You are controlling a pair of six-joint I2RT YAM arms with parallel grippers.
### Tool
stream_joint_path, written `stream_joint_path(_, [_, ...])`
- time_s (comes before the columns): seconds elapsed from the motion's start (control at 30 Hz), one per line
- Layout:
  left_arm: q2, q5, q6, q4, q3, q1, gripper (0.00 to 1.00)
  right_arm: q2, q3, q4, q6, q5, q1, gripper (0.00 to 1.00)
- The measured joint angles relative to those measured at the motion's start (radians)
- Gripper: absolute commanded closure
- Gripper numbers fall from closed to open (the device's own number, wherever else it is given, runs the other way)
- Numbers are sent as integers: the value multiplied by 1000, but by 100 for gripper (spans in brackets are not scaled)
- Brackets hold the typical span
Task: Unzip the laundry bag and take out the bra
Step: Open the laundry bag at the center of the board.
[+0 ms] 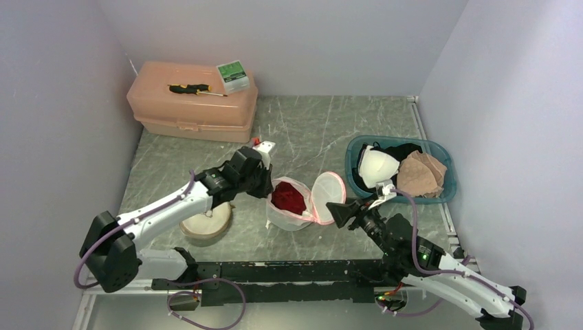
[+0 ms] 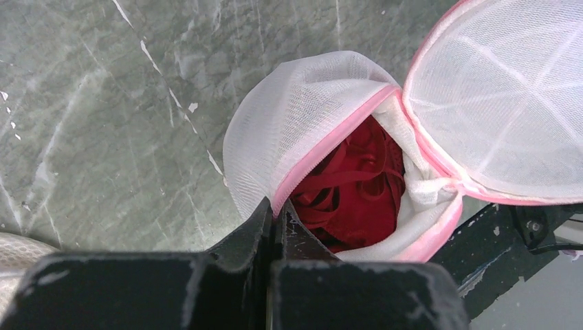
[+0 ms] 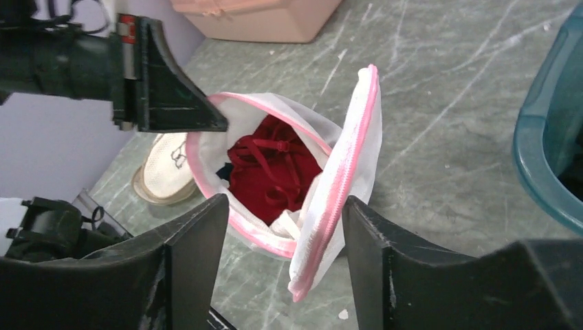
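Observation:
The white mesh laundry bag (image 1: 297, 214) with pink zipper trim stands unzipped mid-table, and its round lid (image 1: 328, 198) is flipped up to the right. A red bra (image 1: 289, 197) lies bunched inside. My left gripper (image 1: 265, 187) is shut on the bag's pink rim at its left side; in the left wrist view the trim (image 2: 323, 148) runs into the closed jaws (image 2: 278, 210), with the bra (image 2: 357, 185) just beyond. My right gripper (image 3: 285, 213) is open. The lid's edge (image 3: 344, 185) hangs between its fingers without being pinched, and the bra (image 3: 271, 172) shows behind it.
A pink toolbox (image 1: 192, 103) with a screwdriver and a small green box on it sits at the back left. A teal basket (image 1: 352, 161) of other garments stands on the right. A round straw-coloured item (image 1: 206, 223) lies under the left arm.

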Motion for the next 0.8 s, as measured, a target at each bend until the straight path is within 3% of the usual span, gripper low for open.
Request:
stream_joint_path(0.2, [-101, -16, -43, 59, -100, 0, 97, 52, 41, -74, 19, 57, 0, 32])
stream_joint_path(0.53, [-232, -68, -128, 122, -215, 0, 97, 156, 315, -173, -22, 246, 0, 32])
stream_joint_path(0.67, [-257, -80, -160, 147, -243, 0, 97, 215, 368, -163, -60, 164, 0, 32])
stream_joint_path(0.8, [-274, -97, -199, 164, -273, 0, 97, 442, 396, -122, -27, 36, 0, 32])
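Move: The mesh lid stands just off the right hand's open fingers, its middle about 4 cm ahead, 2 cm left and 3 cm lower; the bra in the open laundry bag lies some 7 cm ahead, 12 cm left and 8 cm below. The basket is roughly 19 cm ahead and 22 cm right, 13 cm lower. From the left hand, already gripping the rim, the bra is about 1 cm ahead, 7 cm right and 4 cm down. Backing off from the released mesh lid, the right hand dips a centimetre, then rises some 9 cm while swinging about 4 cm right; it then cuts back 6 to 7 cm left over the lid side of the bag and starts sinking, fingers staying open. Meanwhile the left hand keeps its pinch on the rim, drawing it about 3 cm left and slightly back as the wrist rolls and turns counter-clockwise. ##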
